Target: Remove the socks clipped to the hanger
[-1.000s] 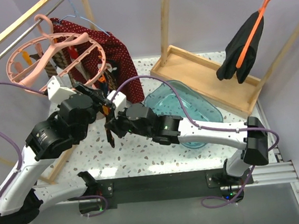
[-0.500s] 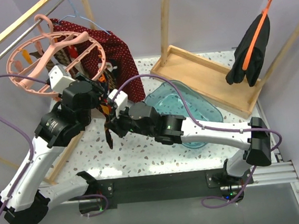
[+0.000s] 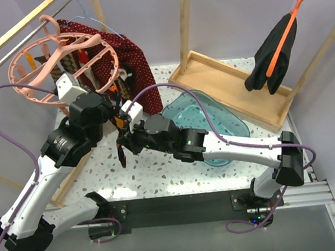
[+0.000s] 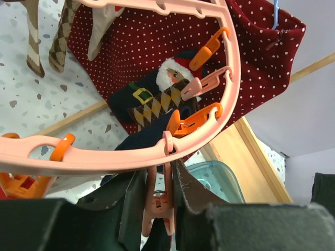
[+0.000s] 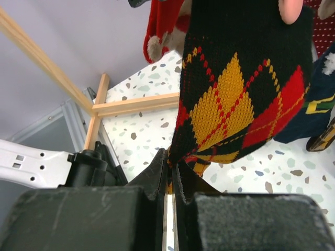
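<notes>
The pink ring hanger (image 3: pixel 112 65) hangs at the back left, and its rim (image 4: pixel 104 157) crosses the left wrist view. My left gripper (image 3: pixel 114 115) reaches up under the rim, its jaws (image 4: pixel 159 201) shut on a pink clip (image 4: pixel 157 206) that dangles from the ring. Below it hangs a dark sock (image 3: pixel 122 150) with red and yellow diamonds (image 5: pixel 235 99), its top under a pink clip (image 5: pixel 290 10). My right gripper (image 3: pixel 127 142) (image 5: pixel 170 167) is shut on this sock's lower edge. Other socks stay clipped: brown argyle ones (image 4: pixel 60 36) and a navy Santa one (image 4: pixel 152 99).
A red white-dotted cloth (image 3: pixel 139 63) hangs right behind the ring. A teal basin (image 3: pixel 217 120) lies right of the grippers, with a wooden tray (image 3: pixel 229 84) behind it. A black garment on an orange hanger (image 3: pixel 273 50) hangs at the far right. Wooden frame bars (image 5: pixel 136 104) lie on the table.
My left arm shifted sideways at the ring and its jaws have closed in on the pink clip. The right gripper kept its hold on the sock. The black garment swings slightly.
</notes>
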Robot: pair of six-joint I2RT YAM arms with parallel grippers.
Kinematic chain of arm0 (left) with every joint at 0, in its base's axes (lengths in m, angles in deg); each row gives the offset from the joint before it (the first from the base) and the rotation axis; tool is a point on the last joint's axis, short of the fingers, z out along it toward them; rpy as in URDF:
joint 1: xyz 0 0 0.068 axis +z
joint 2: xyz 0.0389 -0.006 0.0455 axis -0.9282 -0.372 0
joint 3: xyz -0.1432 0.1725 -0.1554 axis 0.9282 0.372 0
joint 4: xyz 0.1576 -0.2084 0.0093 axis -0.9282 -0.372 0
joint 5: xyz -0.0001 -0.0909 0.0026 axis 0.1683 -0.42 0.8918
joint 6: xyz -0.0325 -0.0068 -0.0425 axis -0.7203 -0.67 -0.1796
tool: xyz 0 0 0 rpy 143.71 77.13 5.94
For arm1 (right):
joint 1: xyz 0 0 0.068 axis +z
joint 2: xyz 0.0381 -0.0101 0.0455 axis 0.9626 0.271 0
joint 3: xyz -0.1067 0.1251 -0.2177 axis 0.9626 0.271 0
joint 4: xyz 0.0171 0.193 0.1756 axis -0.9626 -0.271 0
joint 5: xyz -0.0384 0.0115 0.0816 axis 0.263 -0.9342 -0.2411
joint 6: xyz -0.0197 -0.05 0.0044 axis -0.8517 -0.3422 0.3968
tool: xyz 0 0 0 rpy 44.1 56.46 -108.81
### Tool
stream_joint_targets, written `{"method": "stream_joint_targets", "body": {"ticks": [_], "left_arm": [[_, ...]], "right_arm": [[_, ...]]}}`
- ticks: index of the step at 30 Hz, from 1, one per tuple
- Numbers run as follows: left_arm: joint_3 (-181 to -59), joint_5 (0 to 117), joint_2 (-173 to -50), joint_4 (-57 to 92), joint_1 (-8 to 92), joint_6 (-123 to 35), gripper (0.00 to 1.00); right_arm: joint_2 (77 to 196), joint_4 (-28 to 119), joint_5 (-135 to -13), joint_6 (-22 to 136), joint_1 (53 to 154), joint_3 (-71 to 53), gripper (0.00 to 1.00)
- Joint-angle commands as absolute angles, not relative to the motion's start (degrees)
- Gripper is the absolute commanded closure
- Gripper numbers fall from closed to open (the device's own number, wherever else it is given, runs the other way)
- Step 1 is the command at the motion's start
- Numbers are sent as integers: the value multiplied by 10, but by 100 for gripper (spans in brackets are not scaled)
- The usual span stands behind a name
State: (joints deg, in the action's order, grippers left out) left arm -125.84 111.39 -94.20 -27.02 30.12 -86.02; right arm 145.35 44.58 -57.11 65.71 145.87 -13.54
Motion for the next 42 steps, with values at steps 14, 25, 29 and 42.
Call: {"method": "stream_joint_targets", "body": {"ticks": [14, 25, 29, 42], "left_arm": [[-1248, 1094, -927, -210, 305, -800, 100], [-1238, 1073, -922, -191, 305, -786, 100], [-1237, 1065, -921, -183, 305, -783, 100], [-1228, 1050, -901, -153, 305, -753, 100]], "right_arm": [[1347, 407, -513, 667, 1419, -62, 100], [1216, 261, -507, 664, 1195, -26, 100], [1200, 217, -481, 642, 1153, -36, 100], [1248, 103, -483, 650, 1141, 30, 45]]}}
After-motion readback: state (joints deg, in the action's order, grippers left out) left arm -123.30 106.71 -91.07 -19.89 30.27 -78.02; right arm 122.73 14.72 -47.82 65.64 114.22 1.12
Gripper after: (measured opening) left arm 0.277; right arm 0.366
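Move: The right hand already pinches the lower part of the argyle sock, which hangs from the clip in the left fingers. From the right hand, the teal bin lies about 12 cm ahead, 32 to the right and 28 below; the wooden tray is some 29 ahead and 46 right at that same level, and the pink ring hanger about 20 ahead, 16 left, 12 above. From the left hand the bin is about level, 34 right, 34 below. Still pinching the argyle sock, the right hand pulls it out of the clip, first slowly to the right, then in a quick sweep about 29 cm right and 12 forward to over the teal bin, turning some 40 degrees clockwise. There it sinks about 8 cm, tips down and opens its fingers. The left hand keeps squeezing the pink clip, easing up slightly. ##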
